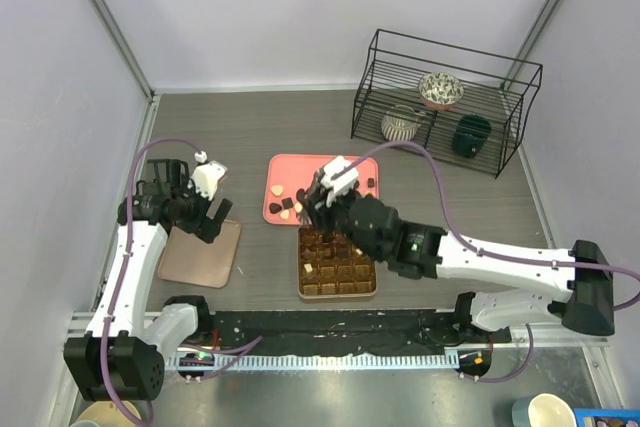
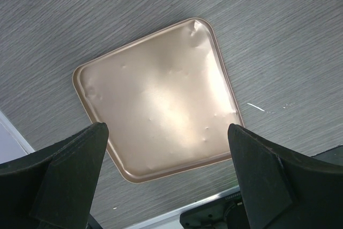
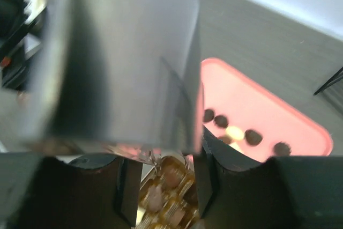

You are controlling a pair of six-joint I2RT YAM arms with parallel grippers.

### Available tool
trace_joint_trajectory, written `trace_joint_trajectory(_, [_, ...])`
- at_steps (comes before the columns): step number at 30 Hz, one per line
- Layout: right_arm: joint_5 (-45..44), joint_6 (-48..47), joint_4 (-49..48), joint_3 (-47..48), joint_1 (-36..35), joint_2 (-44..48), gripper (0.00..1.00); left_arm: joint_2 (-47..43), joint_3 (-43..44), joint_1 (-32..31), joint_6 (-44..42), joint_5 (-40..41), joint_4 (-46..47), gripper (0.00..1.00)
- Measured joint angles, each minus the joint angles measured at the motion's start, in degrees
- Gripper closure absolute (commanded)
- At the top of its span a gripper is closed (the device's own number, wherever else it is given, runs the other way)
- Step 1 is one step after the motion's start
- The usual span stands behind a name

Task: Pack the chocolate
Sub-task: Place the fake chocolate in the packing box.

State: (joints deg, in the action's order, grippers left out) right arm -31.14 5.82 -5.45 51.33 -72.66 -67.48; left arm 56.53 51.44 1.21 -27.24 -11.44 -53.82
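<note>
Several pieces of chocolate (image 1: 287,207), dark and cream, lie on the flat pink tray (image 1: 290,172); the right wrist view shows them (image 3: 253,137) on the tray (image 3: 252,105) too. More sit in cells of the gold-brown gridded box (image 1: 338,293). My right gripper (image 1: 318,209) hangs over the box's far edge. Its jaws stand apart, with the box (image 3: 171,202) showing through the gap. A blurred grey shiny slab (image 3: 118,63) covers the upper left of the right wrist view. My left gripper (image 1: 208,222) is open and empty above the gold-brown lid (image 2: 161,100).
The lid (image 1: 200,252) lies flat at the left, close to the table's near edge. A black wire rack (image 1: 445,97) at the back right holds two bowls and a dark green cup. Grey walls close the table on three sides.
</note>
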Motion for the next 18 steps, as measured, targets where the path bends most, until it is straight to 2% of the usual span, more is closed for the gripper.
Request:
trace_joint_trajectory(5, [5.05,-2.47,-4.17,5.38,9.92,-5.38,0.58,0.11,0.02,0.0,0.02,-0.22,0.02,0.0])
trace_joint_trajectory(9, [9.9,-3.58,-7.52,10.16,16.33,-13.25,0.58,0.37,0.02,0.0,0.04,-0.26,0.02,0.0])
trace_joint_trajectory(18, [16.33,-4.24,-11.26,16.06,21.9,-29.44,0.56,0.83,0.09,0.02,0.04,-0.37,0.04,0.01])
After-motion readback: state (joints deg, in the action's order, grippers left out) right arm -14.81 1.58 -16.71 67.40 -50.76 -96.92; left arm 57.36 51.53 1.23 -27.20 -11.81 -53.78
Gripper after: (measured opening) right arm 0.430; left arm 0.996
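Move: The right hand, already holding the tongs, is above the packing box, whose middle is about 25 cm below and 5 cm to its right. It is bound for the pink tray of chocolates, centred some 17 cm ahead, 1 cm right and 25 cm below. A dark chocolate in the tray lies about 17 cm ahead and 4 cm left of the hand. From the idle left hand, the pink tray is roughly 16 cm ahead and 27 cm right. Keeping the tongs, the right hand swings some 17 cm forward from box to pink tray, sinking late. ##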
